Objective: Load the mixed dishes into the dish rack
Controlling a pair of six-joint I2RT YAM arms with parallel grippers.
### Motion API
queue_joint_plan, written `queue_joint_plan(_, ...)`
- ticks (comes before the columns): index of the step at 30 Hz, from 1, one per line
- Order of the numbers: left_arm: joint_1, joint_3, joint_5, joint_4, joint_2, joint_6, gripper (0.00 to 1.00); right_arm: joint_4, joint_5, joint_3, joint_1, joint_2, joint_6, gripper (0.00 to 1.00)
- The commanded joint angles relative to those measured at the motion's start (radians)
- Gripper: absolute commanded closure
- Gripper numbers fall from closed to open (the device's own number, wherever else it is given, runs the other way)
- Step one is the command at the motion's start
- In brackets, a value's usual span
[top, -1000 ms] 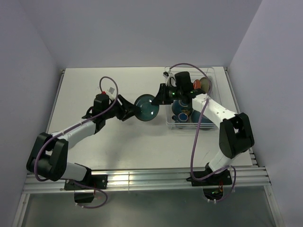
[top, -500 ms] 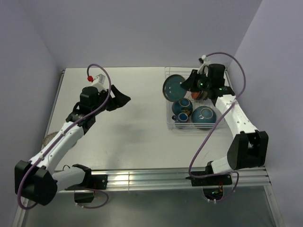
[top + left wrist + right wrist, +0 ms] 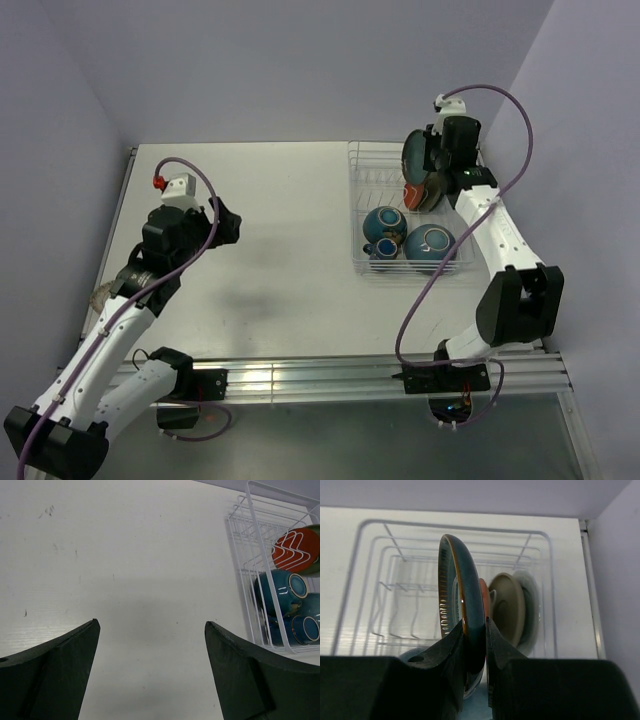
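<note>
My right gripper (image 3: 475, 625) is shut on the lower rim of a teal-blue plate (image 3: 462, 590) and holds it upright on edge over the far right part of the white wire dish rack (image 3: 360, 205). Just behind it in the rack stand an orange-red plate (image 3: 484, 597), a grey-olive plate (image 3: 507, 607) and a pale plate (image 3: 532, 605). Two teal-blue bowls (image 3: 385, 224) (image 3: 432, 246) lie in the rack's near part. My left gripper (image 3: 151, 625) is open and empty above bare table, well left of the rack (image 3: 250, 570).
The white table (image 3: 280, 250) ends at purple walls on the left, back and right. A round greyish thing (image 3: 103, 293) lies at the table's left edge, partly hidden by my left arm. A metal rail (image 3: 300, 380) runs along the near edge.
Both grippers were at the teal-blue plate mid-table; the left let go and drew back to the left. The right carried the plate to the rack's far right and stood it on edge.
</note>
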Motion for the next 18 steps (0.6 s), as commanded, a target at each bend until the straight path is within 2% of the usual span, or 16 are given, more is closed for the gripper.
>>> queue_joint_plan(1,0.001,-0.007,-0.022,0.008,-0.025,0.034,0.07,0.083,0.119,0.057,0.0,0.044,-0.076,1.0)
queue_joint_plan(18,0.001,-0.01,-0.013,0.007,-0.047,0.042,0.08,0.07,0.166,0.141,0.0,0.233,-0.052,1.0)
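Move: Held in the right fingers is the teal plate, bound for the free rack slot beside the orange plate, some 8 cm ahead of the hand, 2 to the right and 16 below. The orange plate stands about 7 cm ahead and 3 right, the grey plate 7 ahead and 6 right, both equally low; the large teal bowl lies roughly 5 cm back, 1 right and 20 below. From the left hand the slot is about 25 cm ahead, 60 right and 14 below. Lowering the still-pinched, upright teal plate towards the rack slot, the right hand sinks about 6.5 cm while easing some 3.5 cm forward and a little right. The drop slows before the forward creep does. Its fingers tip down and its left side dips by 5 to 10 degrees, with a slight clockwise turn; the grip stays closed. ##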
